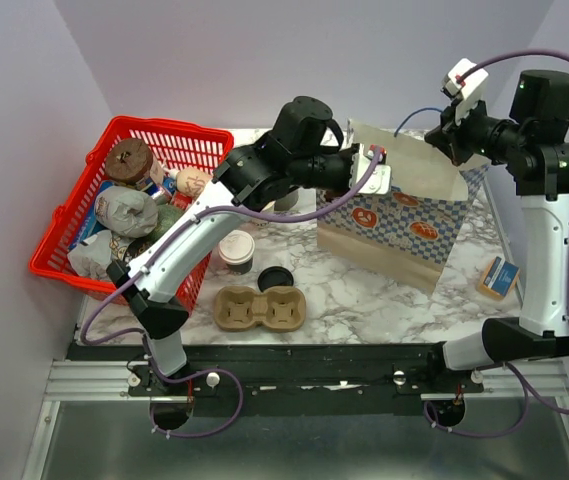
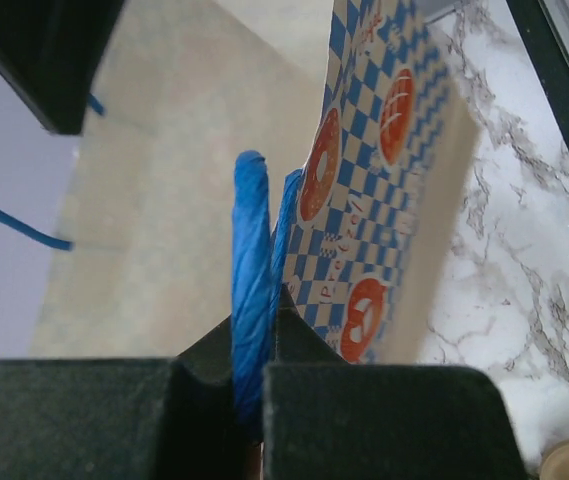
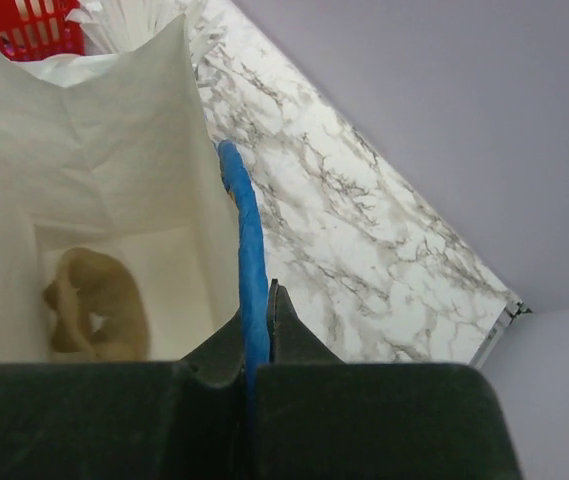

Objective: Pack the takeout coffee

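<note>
A paper bag with blue checks and orange pretzel prints stands open at mid-table. My left gripper is shut on the blue twisted handle of its left side. Shut on the opposite blue handle, my right gripper holds the far side, so the mouth is spread. The bag's pale inside shows a tan pretzel shape at the bottom. I cannot pick out the takeout coffee; a dark shape peeks from under my left forearm, mostly hidden.
A red basket at the left holds several cups and wrapped items. Near the front lie a cream paper cup, a round black lid and a cardboard cup carrier. A small blue-orange box sits at the right.
</note>
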Controlling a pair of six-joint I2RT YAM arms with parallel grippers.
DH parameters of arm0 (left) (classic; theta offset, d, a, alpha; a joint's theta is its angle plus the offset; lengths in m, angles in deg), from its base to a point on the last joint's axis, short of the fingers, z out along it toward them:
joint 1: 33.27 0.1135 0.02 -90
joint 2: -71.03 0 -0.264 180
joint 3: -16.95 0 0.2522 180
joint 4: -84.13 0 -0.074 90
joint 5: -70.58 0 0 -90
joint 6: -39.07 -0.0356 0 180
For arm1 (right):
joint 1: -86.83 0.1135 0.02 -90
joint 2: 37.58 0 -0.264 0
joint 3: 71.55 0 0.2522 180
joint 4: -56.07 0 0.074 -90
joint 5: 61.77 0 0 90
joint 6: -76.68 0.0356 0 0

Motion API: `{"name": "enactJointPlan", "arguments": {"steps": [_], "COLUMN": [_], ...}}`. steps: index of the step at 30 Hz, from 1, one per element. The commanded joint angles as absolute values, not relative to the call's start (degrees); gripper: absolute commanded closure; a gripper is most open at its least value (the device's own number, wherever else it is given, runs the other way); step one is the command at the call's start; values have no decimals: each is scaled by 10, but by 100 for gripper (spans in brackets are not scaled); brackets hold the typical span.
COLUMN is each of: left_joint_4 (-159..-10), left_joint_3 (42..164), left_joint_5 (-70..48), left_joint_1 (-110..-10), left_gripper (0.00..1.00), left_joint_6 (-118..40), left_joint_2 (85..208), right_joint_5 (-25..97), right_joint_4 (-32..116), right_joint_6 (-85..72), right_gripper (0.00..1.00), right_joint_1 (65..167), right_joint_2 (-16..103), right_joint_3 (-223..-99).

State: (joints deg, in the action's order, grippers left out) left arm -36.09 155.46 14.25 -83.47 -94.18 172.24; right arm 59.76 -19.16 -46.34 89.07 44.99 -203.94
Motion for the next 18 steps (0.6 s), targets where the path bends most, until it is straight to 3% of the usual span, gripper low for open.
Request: {"name": "enactJointPlan", "arguments": {"steps": [1, 2, 3, 4, 5, 6, 7, 8, 18], "left_joint_4": [-360, -359, -357, -354, -353, -350, -355, -361, -380], "left_joint_3": [1561, 1550, 1539, 1511, 1493, 1475, 1436, 1417, 1343], "left_joint_5": [152, 144, 142, 141, 142, 148, 148, 147, 141], "left_joint_1": [-842, -842, -843, -843, -844, -844, -846, -848, -850], "left_gripper": [100, 100, 75, 57, 43, 11, 1, 1, 1], "left_joint_6": [-937, -936, -936, -936, -934, -934, -929, -925, -958], "left_joint_2": [1709, 1708, 1706, 1704, 1696, 1689, 1682, 1661, 1597], "right_joint_5": [608, 606, 601, 598, 593, 594, 597, 602, 641], "right_joint_4": [-216, -212, -196, -184, -173, -167, -168, -170, -226], "right_joint_6": [-457, -459, -465, -461, -454, -447, -443, -440, -474], "right_gripper": [99, 94, 88, 78, 52, 40, 29, 1, 0], "right_joint_1": [888, 889, 888, 889, 888, 889, 888, 889, 888], "right_joint_2": [441, 435, 427, 416, 399, 391, 385, 380, 353], "right_joint_3": [-2006, -1965, -1941, -1909, -1861, -1842, -1831, -1825, -1818]}}
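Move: Both hands hold the paper bag's blue handles, bag off the table. Its middle lies about 12 cm right of the left hand, 2 ahead, and 5 left of the right hand, 7 back, some 18 below both. The landing spot is roughly 38 cm down: 11 right, 5 back from the left hand. From that hand, the black lid is 15 cm left, 1 back, and the cup carrier 20 left, 8 back. The blue-labelled box sits 21 right, 9 back of the right hand. Both hands stop pinching the bag's handles, opening wide as they sink together about 10 cm towards the table and ease back some 3 cm, the left also drifting 3 cm left. The right fingers tip down about 15 degrees, the left dip a little. The right handle still hangs loose between open fingers. ##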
